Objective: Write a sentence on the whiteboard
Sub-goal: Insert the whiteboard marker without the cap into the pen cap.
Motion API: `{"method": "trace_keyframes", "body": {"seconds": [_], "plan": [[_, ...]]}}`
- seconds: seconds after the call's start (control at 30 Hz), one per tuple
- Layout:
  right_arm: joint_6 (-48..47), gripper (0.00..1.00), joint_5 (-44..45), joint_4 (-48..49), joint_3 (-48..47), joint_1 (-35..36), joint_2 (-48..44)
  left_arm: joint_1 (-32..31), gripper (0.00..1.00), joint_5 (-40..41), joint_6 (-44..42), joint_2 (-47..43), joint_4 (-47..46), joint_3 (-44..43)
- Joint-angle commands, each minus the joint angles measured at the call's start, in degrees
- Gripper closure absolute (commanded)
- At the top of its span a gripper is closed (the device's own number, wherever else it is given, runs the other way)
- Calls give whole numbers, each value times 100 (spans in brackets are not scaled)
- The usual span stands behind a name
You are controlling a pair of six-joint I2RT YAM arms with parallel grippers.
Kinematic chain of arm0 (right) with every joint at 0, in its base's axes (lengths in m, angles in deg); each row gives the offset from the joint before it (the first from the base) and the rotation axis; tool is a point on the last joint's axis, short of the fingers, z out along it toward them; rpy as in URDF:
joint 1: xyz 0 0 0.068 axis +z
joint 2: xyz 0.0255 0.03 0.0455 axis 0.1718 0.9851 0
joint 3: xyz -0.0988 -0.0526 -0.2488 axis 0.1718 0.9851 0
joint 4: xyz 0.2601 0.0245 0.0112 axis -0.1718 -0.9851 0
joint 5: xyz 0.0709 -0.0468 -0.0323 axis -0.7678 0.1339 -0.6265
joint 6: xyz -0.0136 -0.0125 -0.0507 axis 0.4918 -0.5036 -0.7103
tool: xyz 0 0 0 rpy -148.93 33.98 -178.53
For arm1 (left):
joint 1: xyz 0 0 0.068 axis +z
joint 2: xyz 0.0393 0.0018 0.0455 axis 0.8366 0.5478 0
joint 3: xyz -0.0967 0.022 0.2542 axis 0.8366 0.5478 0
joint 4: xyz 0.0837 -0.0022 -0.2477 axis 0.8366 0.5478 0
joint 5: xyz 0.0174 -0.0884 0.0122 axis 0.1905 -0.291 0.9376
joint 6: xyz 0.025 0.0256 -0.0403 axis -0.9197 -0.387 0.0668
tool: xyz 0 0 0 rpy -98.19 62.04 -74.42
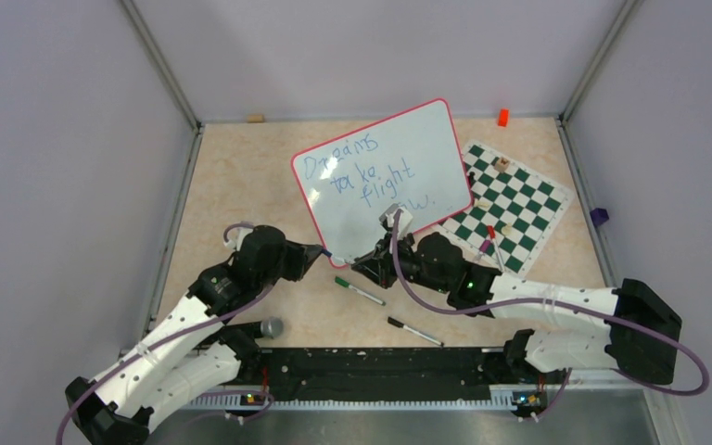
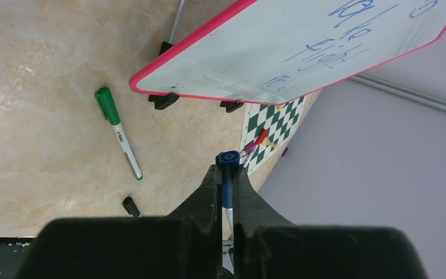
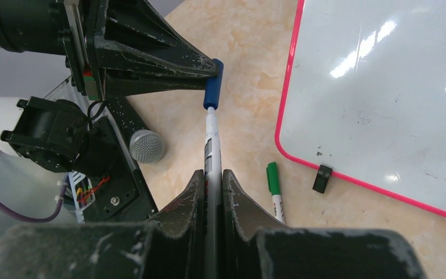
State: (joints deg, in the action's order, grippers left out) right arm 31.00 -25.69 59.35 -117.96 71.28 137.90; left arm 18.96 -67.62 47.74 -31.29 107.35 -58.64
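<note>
The whiteboard [image 1: 380, 176] stands tilted on black feet, red-framed, with the blue sentence [image 1: 371, 171] on it, starting "Dreams take flight". In front of its lower left corner both grippers hold one blue marker [image 1: 338, 257]. My left gripper [image 2: 227, 168] is shut on the marker's blue cap [image 2: 227, 183]. My right gripper [image 3: 212, 174] is shut on its white barrel [image 3: 211, 142], and the cap [image 3: 213, 84] is off, just at the barrel's bare tip. The whiteboard [image 3: 383, 87] lies to the right of the marker.
A green marker [image 1: 360, 291] and a black marker [image 1: 414, 332] lie on the table in front of the board. A microphone [image 1: 269, 326] lies by the left arm. The chess mat [image 1: 510, 204] with a few pieces and pens is right of the board. An orange block [image 1: 502, 117] sits at the back.
</note>
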Motion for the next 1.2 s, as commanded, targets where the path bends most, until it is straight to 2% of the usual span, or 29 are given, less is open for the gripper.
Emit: {"method": "trace_keyframes", "body": {"seconds": [0.0, 0.47, 0.67, 0.83, 1.0, 1.17], "plan": [[7, 100, -25, 374, -326, 84, 38, 20, 100, -6, 33, -17, -171, -94], [3, 100, 111, 429, -380, 80, 167, 19, 100, -275, 94, 42, -391, -50], [-41, 100, 738, 962, -328, 81, 409, 21, 100, -937, 498, 109, -1125, 217], [-378, 100, 1540, 1364, -417, 102, 665, -13, 100, -1542, 787, 502, -1916, 311], [-759, 100, 1886, 1703, -579, 107, 948, -290, 100, -1465, 700, 794, -2082, -41], [-913, 100, 1580, 1256, -1094, 100, 1216, -912, 100, -1346, 354, 1229, -2140, -585]]}}
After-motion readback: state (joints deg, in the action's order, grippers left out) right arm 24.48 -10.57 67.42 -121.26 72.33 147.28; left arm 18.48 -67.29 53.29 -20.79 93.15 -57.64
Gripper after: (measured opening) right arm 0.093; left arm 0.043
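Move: The blue cap is held in the left fingers, its mouth facing right. It lies about 7 cm to the left of the right hand, 3 cm ahead and 1 cm lower. From the left hand, the uncapped marker in the right fingers is some 7 cm right, 3 cm back and 1 cm higher. The green marker is 17 cm below the right hand and 5 cm ahead; the whiteboard's near-left corner is roughly 8 cm ahead, 5 cm left and 14 cm down. Forward, after barely stirring at first, both hands carry marker and cap towards the whiteboard: the right about 5 cm while turning some 15 degrees, mostly clockwise, the left about 4 cm forward and 3 cm right. The left thus closes on the right, feeding the cap over the marker's tip; both grips stay shut. ##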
